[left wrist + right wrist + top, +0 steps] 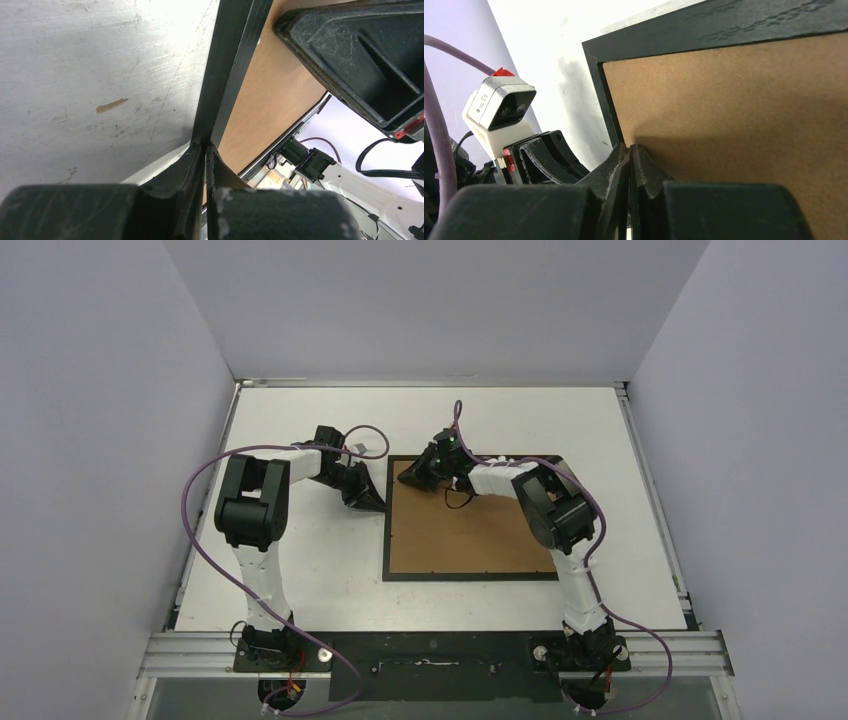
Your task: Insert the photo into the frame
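The black frame (470,577) lies flat on the table, its opening filled by a brown cardboard backing (470,530). The photo is hidden. My left gripper (378,502) is shut, its tips (205,147) against the outer side of the frame's left bar (227,65) near the middle of the bar. My right gripper (408,480) is also shut, and its tips (629,147) rest on the backing (734,110) just inside the far left corner of the frame (724,27). Neither gripper holds anything.
The white table (300,570) is walled by pale panels on the left, the right and the back. The two grippers stand close together at the frame's left side; my left gripper (544,160) shows in the right wrist view.
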Action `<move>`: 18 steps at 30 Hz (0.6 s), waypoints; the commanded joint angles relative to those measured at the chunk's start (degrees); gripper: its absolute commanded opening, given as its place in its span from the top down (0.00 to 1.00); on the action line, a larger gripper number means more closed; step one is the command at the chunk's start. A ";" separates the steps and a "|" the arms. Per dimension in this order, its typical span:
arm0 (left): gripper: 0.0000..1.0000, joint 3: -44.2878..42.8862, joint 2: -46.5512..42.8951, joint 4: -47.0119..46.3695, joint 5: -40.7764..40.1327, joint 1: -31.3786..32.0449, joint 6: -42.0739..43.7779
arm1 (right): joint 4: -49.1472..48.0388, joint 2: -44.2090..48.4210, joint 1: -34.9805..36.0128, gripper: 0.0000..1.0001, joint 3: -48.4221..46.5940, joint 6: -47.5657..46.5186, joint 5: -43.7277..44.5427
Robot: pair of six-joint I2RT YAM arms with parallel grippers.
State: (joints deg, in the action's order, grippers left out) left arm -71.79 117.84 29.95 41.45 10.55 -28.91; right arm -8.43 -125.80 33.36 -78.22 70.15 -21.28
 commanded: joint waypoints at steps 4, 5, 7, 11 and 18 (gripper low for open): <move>0.97 -0.45 2.28 2.82 -14.27 -0.91 4.91 | 17.86 0.74 -2.45 1.00 1.24 -6.68 10.45; 0.95 -1.88 1.68 2.70 -13.38 -1.07 5.18 | 17.76 2.62 -2.73 1.00 0.68 -7.48 9.98; 0.92 -6.31 0.81 2.83 -11.93 -1.33 6.19 | 19.55 7.02 -3.75 1.00 -0.19 -9.47 10.34; 0.69 -19.55 2.25 4.76 -9.02 -1.77 8.84 | 30.82 17.33 -7.70 0.96 -0.02 -12.91 13.88; 0.50 -34.59 9.96 -4.05 -5.56 -1.68 11.48 | 59.28 30.88 -17.86 0.48 5.52 -15.77 24.45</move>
State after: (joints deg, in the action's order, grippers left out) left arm -98.54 122.91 31.11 33.80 8.82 -21.17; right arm 30.70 -102.87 20.03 -76.93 57.52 -6.31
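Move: The frame's middle lies about 18 cm to the right hand's right and 9 cm back, a centimetre below; its far left corner is some 4 cm ahead and 2 cm left. From the left hand, at the outer side of the left rail, the frame's middle is about 20 cm right and 2 cm back, and that corner 12 cm ahead and 1 cm right, both about a centimetre below. Both hands lift off and open, right sweeping about 18 cm right over the board, left going 14 cm forward. ##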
